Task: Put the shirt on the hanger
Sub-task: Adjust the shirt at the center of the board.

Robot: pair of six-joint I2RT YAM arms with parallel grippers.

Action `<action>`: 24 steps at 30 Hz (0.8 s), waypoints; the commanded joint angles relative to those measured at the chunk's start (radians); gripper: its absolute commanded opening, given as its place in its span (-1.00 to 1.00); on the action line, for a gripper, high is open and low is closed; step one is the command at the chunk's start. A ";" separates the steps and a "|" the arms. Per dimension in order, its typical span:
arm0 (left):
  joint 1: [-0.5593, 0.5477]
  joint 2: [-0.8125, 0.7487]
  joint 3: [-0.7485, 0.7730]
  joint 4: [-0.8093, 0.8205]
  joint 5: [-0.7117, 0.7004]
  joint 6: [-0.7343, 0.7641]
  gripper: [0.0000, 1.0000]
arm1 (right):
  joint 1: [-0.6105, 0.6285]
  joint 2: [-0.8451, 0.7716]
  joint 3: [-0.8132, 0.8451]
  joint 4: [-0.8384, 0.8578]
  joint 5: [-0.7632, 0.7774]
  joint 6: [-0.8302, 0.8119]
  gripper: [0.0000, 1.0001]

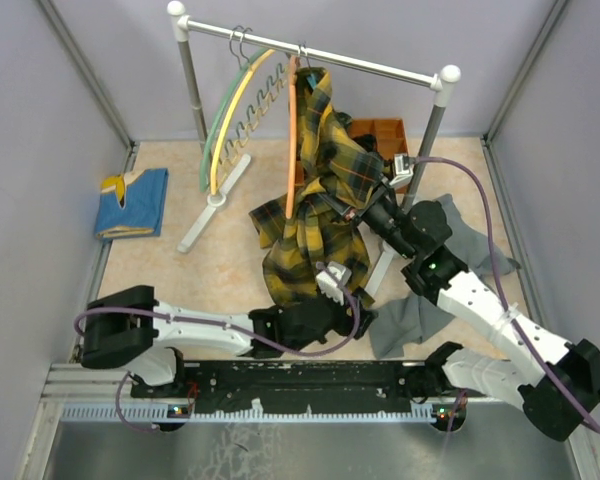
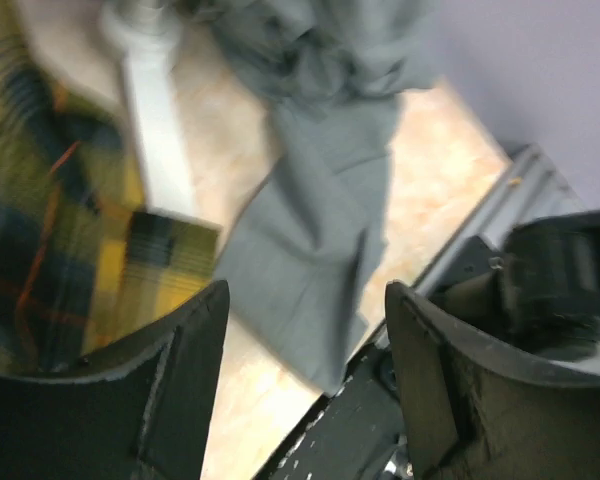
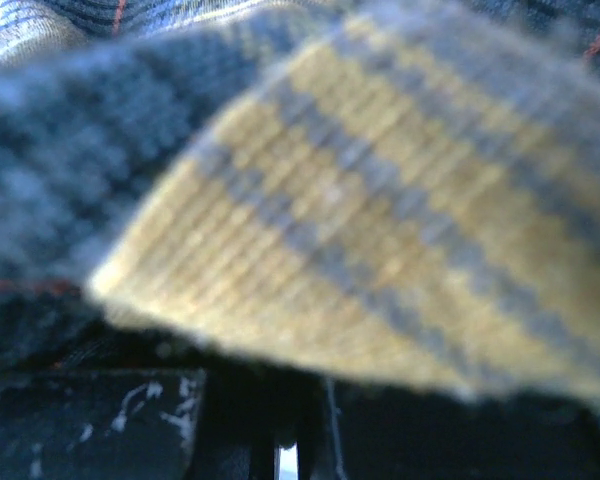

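Observation:
The yellow and black plaid shirt (image 1: 320,190) hangs from its top near the rack's rail and trails down onto the table. A small teal bit (image 1: 308,77) shows at the shirt's top; the rest of the hanger is hidden in the cloth. My right gripper (image 1: 358,212) is shut on a fold of the shirt, and plaid fabric (image 3: 360,200) fills its wrist view above the closed fingers (image 3: 250,440). My left gripper (image 1: 355,315) is open low beside the shirt's hem (image 2: 40,230). Nothing lies between its fingers (image 2: 180,380).
The clothes rack's rail (image 1: 310,55) carries green (image 1: 220,120), yellow (image 1: 236,108) and orange (image 1: 292,140) hangers. Its white foot (image 2: 155,130) lies on the table. A grey garment (image 1: 420,310) lies right of the shirt, a folded blue cloth (image 1: 132,202) at far left, an orange box (image 1: 380,135) behind.

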 commanded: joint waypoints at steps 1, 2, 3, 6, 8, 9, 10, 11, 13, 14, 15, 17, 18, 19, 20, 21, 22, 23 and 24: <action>0.065 0.061 0.168 -0.561 -0.245 -0.239 0.39 | -0.010 -0.057 0.063 0.014 0.020 -0.005 -0.89; 0.091 0.072 0.180 -0.642 -0.263 -0.274 0.39 | -0.010 -0.060 0.073 0.010 0.018 -0.010 -0.88; 0.117 0.078 0.180 -0.694 -0.270 -0.291 0.39 | -0.011 -0.064 0.077 0.006 0.014 -0.015 -0.84; 0.194 0.081 0.128 -0.722 -0.274 -0.245 0.41 | -0.011 -0.089 0.068 -0.013 0.018 -0.017 -0.64; 0.254 0.090 0.106 -0.758 -0.267 -0.215 0.44 | -0.011 -0.120 0.053 -0.037 0.031 -0.027 -0.52; 0.289 0.100 0.105 -0.802 -0.263 -0.221 0.43 | -0.010 -0.138 0.046 -0.056 0.044 -0.035 -0.45; 0.325 0.110 0.109 -0.846 -0.262 -0.226 0.43 | -0.011 -0.160 0.039 -0.077 0.058 -0.044 -0.39; 0.360 0.122 0.115 -0.892 -0.266 -0.228 0.43 | -0.011 -0.181 0.032 -0.099 0.074 -0.056 -0.34; 0.418 0.134 0.134 -0.973 -0.303 -0.218 0.43 | -0.011 -0.226 0.019 -0.147 0.105 -0.087 -0.24; 0.441 0.139 0.149 -1.009 -0.330 -0.205 0.43 | -0.011 -0.246 0.013 -0.174 0.117 -0.103 -0.19; 0.464 0.142 0.164 -1.044 -0.357 -0.193 0.43 | -0.011 -0.272 0.004 -0.196 0.126 -0.120 -0.11; 0.495 0.145 0.188 -1.077 -0.397 -0.153 0.43 | -0.011 -0.307 -0.021 -0.256 0.139 -0.146 -0.02; 0.505 0.144 0.194 -1.073 -0.406 -0.130 0.43 | -0.011 -0.325 -0.041 -0.292 0.139 -0.161 0.02; 0.508 0.145 0.194 -1.061 -0.398 -0.115 0.43 | -0.011 -0.345 -0.065 -0.326 0.136 -0.175 0.05; 0.508 0.146 0.191 -1.045 -0.372 -0.106 0.44 | -0.011 -0.366 -0.092 -0.359 0.138 -0.185 0.08; 0.508 0.149 0.189 -1.037 -0.329 -0.106 0.44 | -0.011 -0.394 -0.122 -0.399 0.143 -0.196 0.10; 0.504 0.152 0.173 -1.014 -0.287 -0.107 0.44 | -0.011 -0.425 -0.150 -0.434 0.152 -0.211 0.12; 0.495 0.152 0.149 -0.984 -0.252 -0.112 0.44 | -0.011 -0.462 -0.177 -0.466 0.165 -0.233 0.14; 0.484 0.152 0.114 -0.945 -0.222 -0.119 0.44 | -0.011 -0.498 -0.196 -0.508 0.184 -0.262 0.16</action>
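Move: The shirt's near left hem hangs some 11 cm ahead of the left hand, 20 cm to its left and 9 cm lower. The rack's right foot stands about 13 cm ahead of that hand and 3 cm right, the grey cloth's near end 2 cm ahead and 10 cm right, both 15 cm below. The shirt's side fold is still pinched in the right fingers; the orange hanger's lower end lies level with that hand, 12 cm left. Left hand swings 25 cm left, forward and down to the shirt's hem; right lets go, backing off right. ##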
